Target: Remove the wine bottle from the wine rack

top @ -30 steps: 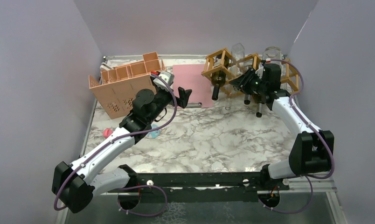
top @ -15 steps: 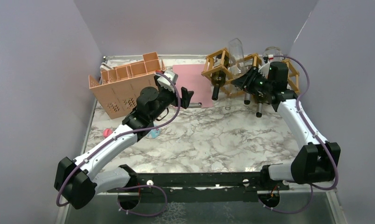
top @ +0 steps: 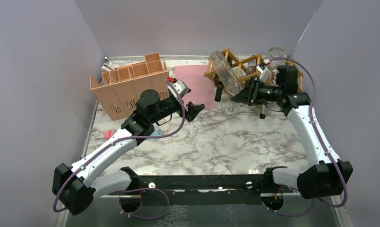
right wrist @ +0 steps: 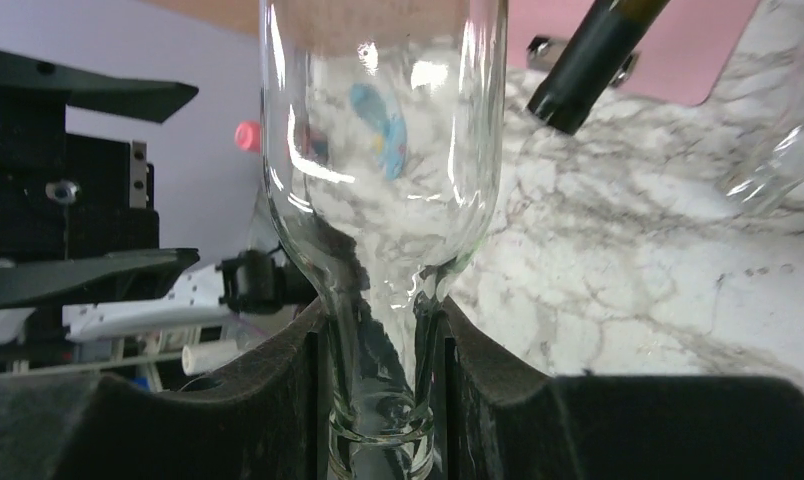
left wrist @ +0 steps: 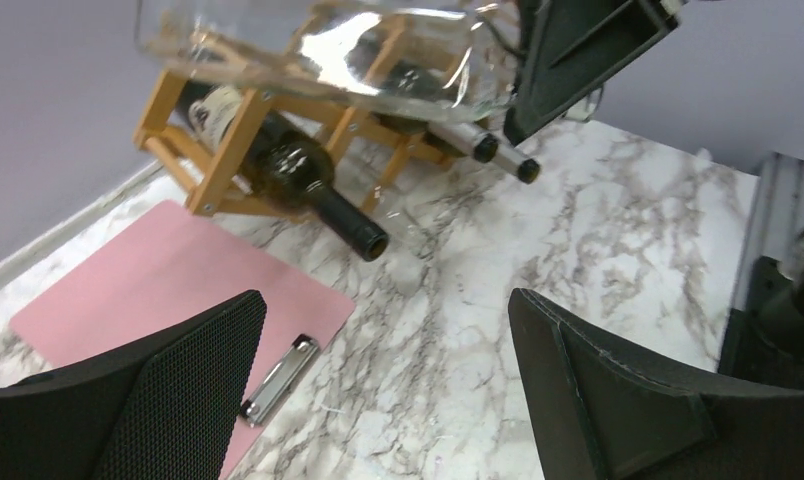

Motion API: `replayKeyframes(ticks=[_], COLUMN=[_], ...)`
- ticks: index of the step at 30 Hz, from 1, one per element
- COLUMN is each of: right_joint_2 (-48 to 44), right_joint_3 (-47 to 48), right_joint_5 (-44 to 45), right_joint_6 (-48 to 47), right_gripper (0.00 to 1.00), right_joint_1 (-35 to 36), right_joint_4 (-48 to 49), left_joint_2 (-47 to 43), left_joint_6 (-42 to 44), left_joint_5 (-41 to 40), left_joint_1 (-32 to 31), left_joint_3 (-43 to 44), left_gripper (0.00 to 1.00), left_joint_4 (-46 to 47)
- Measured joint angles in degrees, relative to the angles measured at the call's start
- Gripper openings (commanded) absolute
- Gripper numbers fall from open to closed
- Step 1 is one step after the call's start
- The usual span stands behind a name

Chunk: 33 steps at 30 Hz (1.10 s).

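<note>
My right gripper is shut on the neck of a clear glass wine bottle. The bottle hangs tilted above the left end of the golden-brown wooden wine rack, its base pointing up and to the back left. In the right wrist view the neck of the wine bottle sits squeezed between the two black fingers of my right gripper. My left gripper stands open over the marble to the left of the rack. In the left wrist view my left gripper holds nothing, and the clear bottle hovers over the rack.
Dark bottles lie in the rack with their necks pointing forward. A pink clipboard lies left of the rack, and a salmon perforated box stands at the back left. Small pink and blue items lie beside the left arm.
The right gripper has drawn the clear bottle out of the rack and swung it left and upward. The left arm has shifted right, its gripper still open.
</note>
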Motion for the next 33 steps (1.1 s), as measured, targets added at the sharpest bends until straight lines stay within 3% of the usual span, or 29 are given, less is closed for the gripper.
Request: replayKeyframes(ticks=[9,16,20,33], right_joint_2=[-3.96,-3.87,-4.50,-8.79], right_joint_3=[-3.06,-8.02,-11.63,-15.52], right_joint_5=[-6.58,-7.30,-6.27,-5.31], right_joint_6=[-3.10,-5.62,-6.60,-8.09], right_gripper=[0.20,0.20,0.20,0.20], right_joint_1=[3.61,5.81,8.02,12.81], right_joint_4=[-6.32,-9.79,-10.99,-13.22], left_joint_2=[-3.37,-4.61,-1.64,10.93], left_joint_6=[10.47,29.20,38.45,50.77], left_joint_5=[9.22,4.79,1.40,-0.15], left_joint_1=[-4.09,-14.71,-17.44,-18.80], left_joint_3=[4.24,6.08,7.10,7.78], left_gripper=[0.99,0.99,0.99,0.99], left_joint_4=[-9.68,-20.09,-21.66,-20.68])
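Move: The right hand already holds the clear wine bottle by its neck, off the rack; the bottle's middle lies about 9 cm ahead of that hand, 5 cm to its left and 3 cm above. From the open left hand the middle is some 13 cm ahead, 12 cm right and 4 cm above. The leftmost dark bottle is roughly 18 cm ahead of the right hand, 5 cm left and 17 cm below; the rack's middle is about 22 cm ahead, 10 cm right, 17 cm below. Keeping its grip on the neck, the right hand draws the clear bottle back from the rack about 14 cm, sinking some 7 cm and drifting a little left as it turns counter-clockwise and tips down slightly. The left hand, fingers still wide open, first pulls back and rises slightly, then eases forward a little while going right and down to the bottle's body, rolling nearly 50 degrees clockwise as seen along its fingers, which swing to point more to the right; no grip on the glass yet. ##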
